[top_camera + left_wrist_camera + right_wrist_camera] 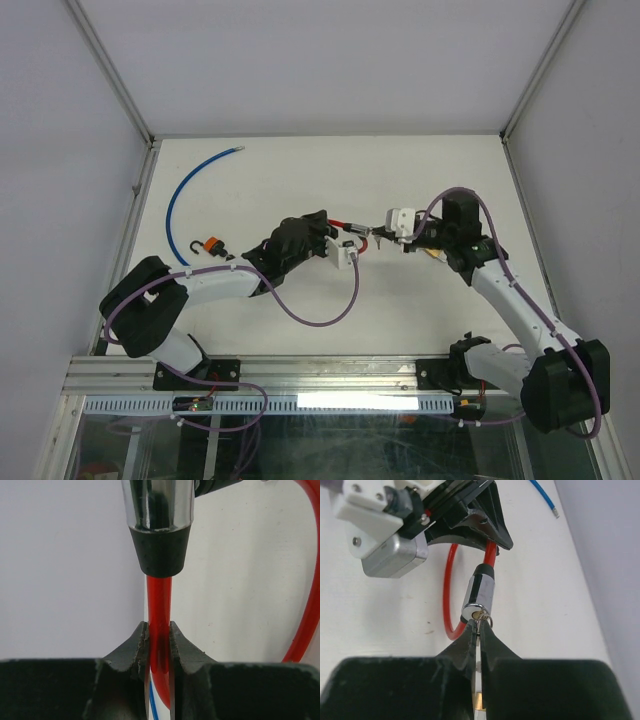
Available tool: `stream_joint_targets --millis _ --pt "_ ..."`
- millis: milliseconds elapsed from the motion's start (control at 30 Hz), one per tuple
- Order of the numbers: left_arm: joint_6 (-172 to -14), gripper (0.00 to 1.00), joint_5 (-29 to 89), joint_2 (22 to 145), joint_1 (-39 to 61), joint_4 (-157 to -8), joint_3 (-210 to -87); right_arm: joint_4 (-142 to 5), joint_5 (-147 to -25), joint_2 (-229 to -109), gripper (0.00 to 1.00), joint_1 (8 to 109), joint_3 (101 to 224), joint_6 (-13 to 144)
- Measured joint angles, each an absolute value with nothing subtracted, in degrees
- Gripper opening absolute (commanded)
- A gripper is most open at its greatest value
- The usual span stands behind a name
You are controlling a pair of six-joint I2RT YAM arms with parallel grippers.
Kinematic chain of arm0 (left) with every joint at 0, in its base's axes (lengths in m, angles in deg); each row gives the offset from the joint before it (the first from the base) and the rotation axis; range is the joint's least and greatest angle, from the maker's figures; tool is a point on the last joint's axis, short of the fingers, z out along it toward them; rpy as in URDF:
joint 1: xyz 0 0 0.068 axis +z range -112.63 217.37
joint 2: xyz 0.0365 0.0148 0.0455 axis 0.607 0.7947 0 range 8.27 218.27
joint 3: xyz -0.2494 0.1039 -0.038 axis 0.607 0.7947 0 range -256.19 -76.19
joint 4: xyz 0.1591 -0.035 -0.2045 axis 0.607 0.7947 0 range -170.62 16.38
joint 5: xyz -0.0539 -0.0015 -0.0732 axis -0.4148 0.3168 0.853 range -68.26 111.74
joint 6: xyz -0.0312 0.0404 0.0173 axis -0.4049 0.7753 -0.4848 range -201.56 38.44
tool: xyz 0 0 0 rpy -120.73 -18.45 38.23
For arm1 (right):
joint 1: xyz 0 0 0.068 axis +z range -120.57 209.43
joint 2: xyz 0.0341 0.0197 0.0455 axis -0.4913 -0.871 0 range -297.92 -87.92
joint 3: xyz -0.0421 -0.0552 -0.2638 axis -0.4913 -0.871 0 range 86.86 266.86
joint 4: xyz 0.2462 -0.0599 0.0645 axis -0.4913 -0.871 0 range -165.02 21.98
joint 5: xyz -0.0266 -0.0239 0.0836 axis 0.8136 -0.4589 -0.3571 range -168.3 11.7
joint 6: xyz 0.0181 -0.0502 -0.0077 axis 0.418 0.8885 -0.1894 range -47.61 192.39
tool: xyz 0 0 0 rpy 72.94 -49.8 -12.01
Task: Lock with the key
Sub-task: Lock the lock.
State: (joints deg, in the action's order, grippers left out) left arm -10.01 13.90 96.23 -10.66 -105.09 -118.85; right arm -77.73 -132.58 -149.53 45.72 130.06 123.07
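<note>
A cable lock with a red cable (159, 600) and a chrome lock cylinder (157, 510) hangs above the table's middle. My left gripper (159, 640) is shut on the red cable just below the cylinder's black collar. In the right wrist view the chrome cylinder (480, 595) points its keyhole end at my right gripper (479, 625). That gripper is shut on the key (480, 628), whose tip and ring sit at the keyhole. From above, the left gripper (345, 247) and right gripper (383, 234) meet at the cylinder (360, 238).
A blue cable (185, 195) curves across the back left of the table. A small orange and black bundle with hooks lies by the left arm. White enclosure walls rise on three sides. The left wrist's camera block (380, 535) hangs close above the red loop.
</note>
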Motion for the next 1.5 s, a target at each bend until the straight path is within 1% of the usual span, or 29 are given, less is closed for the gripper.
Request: stream_joint_targets --millis 100,267,533,600,667,900,1033,1133,1300,1500 --pt "-10.2 0.00 13.7 96.2 -10.6 -104.5 -118.9 -79.0 -129.2 -148.6 0.00 48.0 129.9 133.4" --pt "-10.3 0.00 13.7 96.2 -10.6 -103.8 -118.9 -80.1 -124.0 -147.0 0.00 50.8 128.8 144.9" --pt "-10.4 0.00 13.7 96.2 -10.6 -103.5 -119.2 -81.3 -118.1 -144.8 0.00 53.1 127.9 155.7" --pt "-10.5 0.00 13.7 96.2 -10.6 -103.4 -119.2 -81.6 -117.6 -144.8 0.04 53.2 127.9 157.1" --pt "-10.5 0.00 13.7 96.2 -10.6 -103.4 -119.2 -81.8 -117.4 -144.7 0.11 53.2 127.9 157.9" --pt "-10.6 0.00 13.9 96.2 -10.5 -103.4 -119.5 -82.2 -117.3 -142.8 0.41 53.2 127.7 156.6" --pt "-10.6 0.00 13.9 96.2 -10.5 -103.4 -119.5 -83.3 -117.6 -140.3 0.52 52.4 127.7 153.4" --pt "-10.6 0.00 13.9 96.2 -10.5 -103.3 -119.5 -84.6 -118.1 -139.0 0.56 51.2 127.7 151.2" --pt "-10.6 0.00 13.9 96.2 -10.5 -103.4 -119.5 -87.5 -120.2 -138.2 0.57 49.1 127.7 148.1" --pt "-10.6 0.00 13.9 96.2 -10.5 -103.3 -119.5 -91.7 -126.2 -138.2 0.59 44.8 129.0 141.4"
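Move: The key in the red cable lock is already between the right fingertips; the chrome lock body lies about 5 cm to their left and some 1 cm farther out, nearly level with them. On the table roughly 17 cm below, the small brass padlock is some 8 cm to the right hand's right, level with it fore and aft, and the big one some 16 cm right and 3 cm back. From the left hand, which holds the cable beside the lock body, the key is about 11 cm right and 2 cm back. The right hand keeps its pinch on the key and stays almost in place while its wrist goes on rolling about the line of the fingers, some 35 degrees counter-clockwise as seen looking along them at the keyhole, as the left hand keeps its grip on the red cable and holds the lock steady. Then the right fingers open to over half, letting go of the key, and the hand backs off about 3 cm to the right and 2 cm back towards its base, with a brief rise and dip on the way, as the wrist rolls partly back. ##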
